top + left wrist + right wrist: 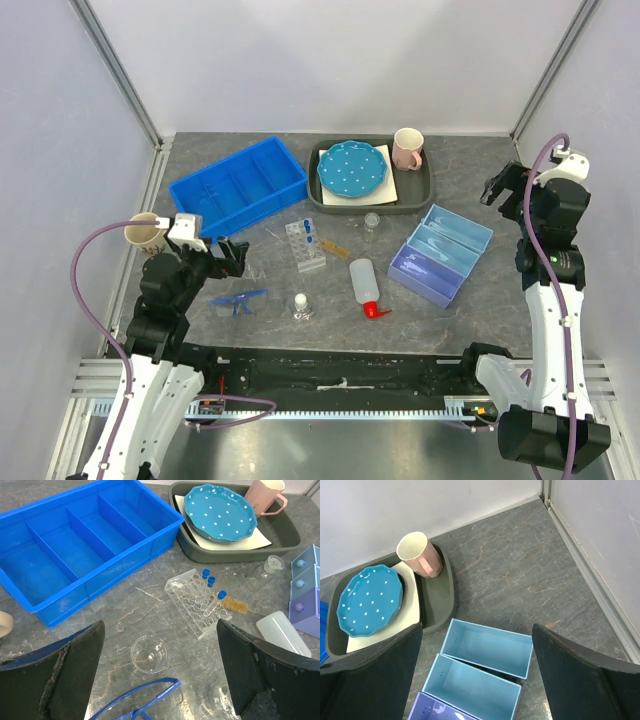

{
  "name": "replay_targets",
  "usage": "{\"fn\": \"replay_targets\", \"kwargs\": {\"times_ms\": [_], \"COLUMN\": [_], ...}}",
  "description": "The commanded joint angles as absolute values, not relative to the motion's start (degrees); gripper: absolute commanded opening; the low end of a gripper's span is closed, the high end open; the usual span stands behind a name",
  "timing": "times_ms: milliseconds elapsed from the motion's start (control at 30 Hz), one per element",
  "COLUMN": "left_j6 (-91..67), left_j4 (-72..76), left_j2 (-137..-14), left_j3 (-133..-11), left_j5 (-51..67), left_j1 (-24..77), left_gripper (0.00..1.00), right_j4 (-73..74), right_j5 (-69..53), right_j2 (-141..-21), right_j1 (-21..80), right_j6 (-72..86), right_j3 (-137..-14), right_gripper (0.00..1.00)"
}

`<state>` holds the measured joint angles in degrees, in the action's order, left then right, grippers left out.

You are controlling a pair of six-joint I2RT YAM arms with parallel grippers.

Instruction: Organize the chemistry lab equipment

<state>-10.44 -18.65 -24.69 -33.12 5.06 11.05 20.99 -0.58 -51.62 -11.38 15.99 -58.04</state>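
Note:
My left gripper (226,258) is open and empty, high over the table's left side. In the left wrist view a small clear beaker (148,654) lies on the table between its fingers (75,670). The blue safety glasses (137,702) lie just nearer, and a small clear flask (222,697) by the right finger. The white test-tube rack (305,243) with blue-capped tubes lies mid-table. The white squeeze bottle (363,281) with red nozzle lies on its side. Another small flask (372,224) stands behind it. My right gripper (503,189) is open and empty, high at the right.
A blue divided bin (238,186) sits at the back left. A dark grey tray (420,188) holds the blue dotted plate (352,168) and pink mug (407,148). Light blue and purple boxes (440,253) stand at the right. A beige mug (144,234) stands at the far left. A small brush (234,604) lies by the rack.

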Motion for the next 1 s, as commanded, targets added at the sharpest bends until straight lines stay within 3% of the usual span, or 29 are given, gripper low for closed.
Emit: {"fn": "replay_targets", "kwargs": {"times_ms": [0,267,433,667,800,967], "left_j6": [-8.3,-12.2,-18.6,-26.9,-28.6,-31.0], "left_j4": [-16.3,-19.8,-24.4,-31.4,-33.8,-39.5], "left_j2": [-25.9,-29.6,-32.4,-36.6,-41.5,-53.0], "left_j3": [-34.8,-37.5,-39.5,-39.6,-42.1,-48.7], "left_j5": [6.0,7.5,15.1,23.8,16.2,-5.6], "left_j1": [10.9,10.9,10.9,12.2,21.6,35.1], "left_gripper": [0.99,1.00,1.00,0.98,0.97,0.93], "right_j4": [18.8,17.8,23.3,17.5,14.9,16.3], "right_j5": [-4.2,-47.4,-52.4,-55.2,-55.6,-55.4], "right_j2": [-50.4,-52.4,-54.0,-57.7,-57.3,-57.0], "right_j1": [-11.2,-9.5,-4.1,-3.3,-3.2,-3.3], "right_j6": [14.8,-4.8,-17.1,-16.5,-16.3,-17.9], "right_j3": [-59.3,-57.7,-56.3,-49.4,-46.4,-45.3], "right_gripper": [0.98,0.98,0.98,0.98,0.98,0.98]}}
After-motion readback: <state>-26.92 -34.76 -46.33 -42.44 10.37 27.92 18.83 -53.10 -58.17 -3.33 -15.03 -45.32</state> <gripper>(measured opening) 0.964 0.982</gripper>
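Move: The dropper bottle stands about 11 cm right of the left hand, 6 cm back and 20 cm below; down there too, the glasses lie 4 cm left and 4 cm back, the beaker 4 cm ahead and 1 cm left. From the right hand, the wash bottle lies some 28 cm left, 11 cm back and 28 cm below, the purple bin 11 cm left, 8 cm back and 27 cm below. Sinking, the right hand swings about 17 cm left towards wash bottle, the left 9 cm right towards dropper bottle. ##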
